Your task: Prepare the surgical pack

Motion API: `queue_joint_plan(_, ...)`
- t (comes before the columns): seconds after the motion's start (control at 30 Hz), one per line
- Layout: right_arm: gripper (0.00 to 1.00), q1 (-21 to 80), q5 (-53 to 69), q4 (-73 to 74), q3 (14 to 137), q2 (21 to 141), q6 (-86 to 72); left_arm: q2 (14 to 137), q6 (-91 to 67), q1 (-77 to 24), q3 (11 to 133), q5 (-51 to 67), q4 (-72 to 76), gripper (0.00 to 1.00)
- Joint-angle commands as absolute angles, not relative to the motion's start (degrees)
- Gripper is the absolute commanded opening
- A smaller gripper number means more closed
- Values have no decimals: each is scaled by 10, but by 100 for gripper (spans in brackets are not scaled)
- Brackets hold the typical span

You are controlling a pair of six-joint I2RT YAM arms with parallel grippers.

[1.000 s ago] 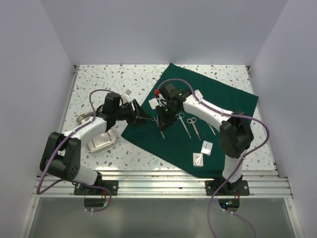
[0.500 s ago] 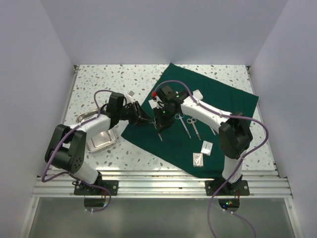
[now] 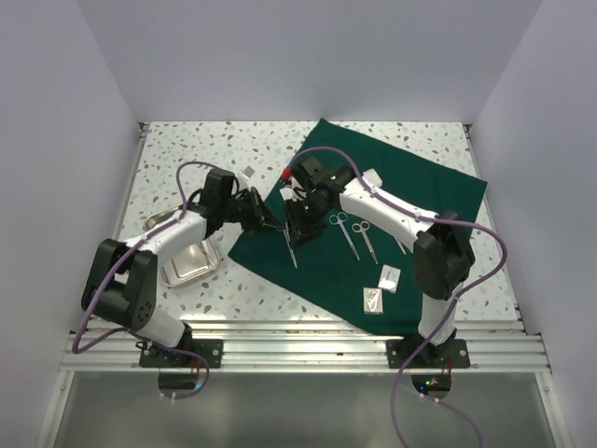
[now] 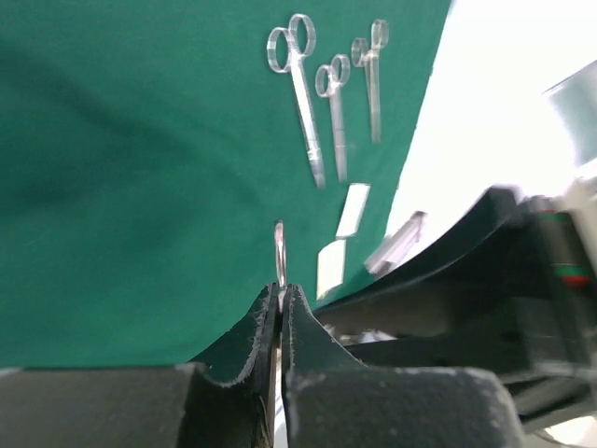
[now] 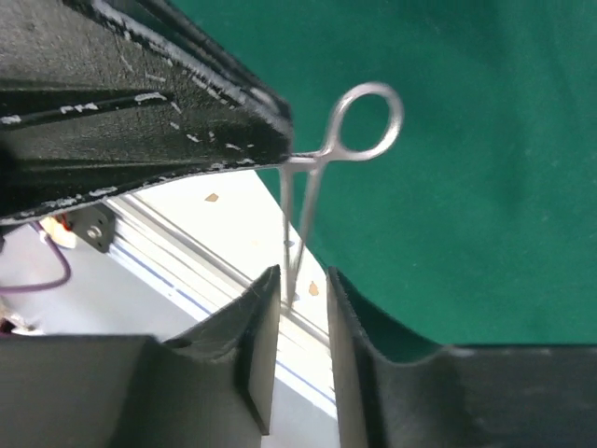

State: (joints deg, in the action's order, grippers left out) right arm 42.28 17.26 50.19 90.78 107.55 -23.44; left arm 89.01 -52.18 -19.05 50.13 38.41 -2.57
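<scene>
The dark green cloth (image 3: 410, 201) lies flat on the right half of the table. My left gripper (image 3: 273, 225) (image 4: 280, 291) is shut on the ring handle of a pair of silver forceps (image 3: 291, 248) (image 4: 279, 250), held over the cloth's left edge. The right gripper (image 3: 300, 220) (image 5: 303, 275) stands open around the forceps' shaft (image 5: 300, 210), with a gap on each side. The other ring (image 5: 366, 121) sticks out past the left gripper's finger (image 5: 140, 103). Three more scissors (image 3: 354, 233) (image 4: 300, 89) and white gauze squares (image 3: 382, 287) (image 4: 353, 210) lie on the cloth. The steel tray (image 3: 191, 263) sits left of it.
A small white square (image 3: 247, 175) is part of the left arm's gripper. Another white piece (image 3: 373, 177) rests on the cloth behind the right arm. The two arms nearly meet over the cloth's left corner. A metal rail (image 3: 308, 329) borders the table's near edge.
The left gripper has reached in and shut on the forceps' ring handle. The right gripper has opened off the forceps. The forceps now hang slightly further left.
</scene>
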Motion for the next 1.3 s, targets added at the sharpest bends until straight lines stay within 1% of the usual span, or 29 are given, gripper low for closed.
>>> queue_joint_plan(0.0, 35, 423, 150, 533, 958, 1060, -208, 832, -420, -171, 545, 320, -177, 0)
queue_joint_plan(0.03, 38, 422, 135, 541, 960, 1051, -198, 820, -410, -160, 555, 311, -199, 0)
queue_joint_plan(0.07, 45, 421, 129, 549, 958, 1046, -194, 793, -401, -140, 561, 289, -240, 0)
queue_joint_plan(0.13, 52, 413, 127, 554, 952, 1031, -187, 775, -362, -112, 599, 247, -298, 0)
queue_joint_plan(0.17, 53, 409, 128, 560, 945, 1027, -184, 766, -349, -104, 616, 205, -365, 0)
queue_joint_plan(0.23, 54, 403, 128, 564, 936, 1018, -172, 757, -317, -87, 663, 160, -422, 0)
queue_joint_plan(0.27, 54, 400, 128, 564, 925, 1009, -169, 751, -310, -81, 677, 100, -464, 0)
queue_joint_plan(0.37, 54, 393, 140, 569, 904, 997, -153, 733, -292, -74, 714, 2, -517, 0)
queue_joint_plan(0.5, 54, 389, 152, 579, 887, 982, -143, 755, -276, -69, 739, -99, -564, 0)
queue_joint_plan(0.67, 54, 384, 144, 591, 868, 966, -143, 799, -266, -62, 734, -179, -577, 0)
queue_joint_plan(0.8, 55, 376, 134, 590, 859, 962, -142, 828, -251, -47, 717, -171, -548, 0)
queue_joint_plan(1.07, 56, 339, 112, 602, 861, 992, -140, 881, -211, 17, 666, -86, -449, 0)
queue_joint_plan(1.23, 61, 322, 70, 614, 875, 1035, -146, 909, -212, 38, 650, -48, -432, 0)
queue_joint_plan(1.27, 61, 320, 47, 615, 878, 1044, -143, 909, -214, 38, 647, -43, -431, 4)
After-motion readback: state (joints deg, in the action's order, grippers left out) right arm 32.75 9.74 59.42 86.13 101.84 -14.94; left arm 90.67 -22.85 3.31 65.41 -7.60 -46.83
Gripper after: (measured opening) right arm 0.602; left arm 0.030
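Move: About 28 cm to the left hand's left, level with it and some 12 cm below, is the middle of the metal tray; the tweezers lie in it, roughly 4 cm right of the tray's middle and 2 cm nearer the base. From the right hand, the long scissors are about 16 cm to the right, 5 cm ahead and 12 cm down, with the short scissors some 6 cm beyond them to the right and 1 cm nearer the base. Carrying the ring-handled clamp away from the right fingers, the left hand keeps its shut grip, sweeps some 27 cm left in an arc, rising about 8 cm and then sinking over the tray, while the wrist rolls about 60 degrees until the fingers point down. The right fingers open further and that hand goes roughly 10 cm right towards the long scissors, rising a little and settling back. ##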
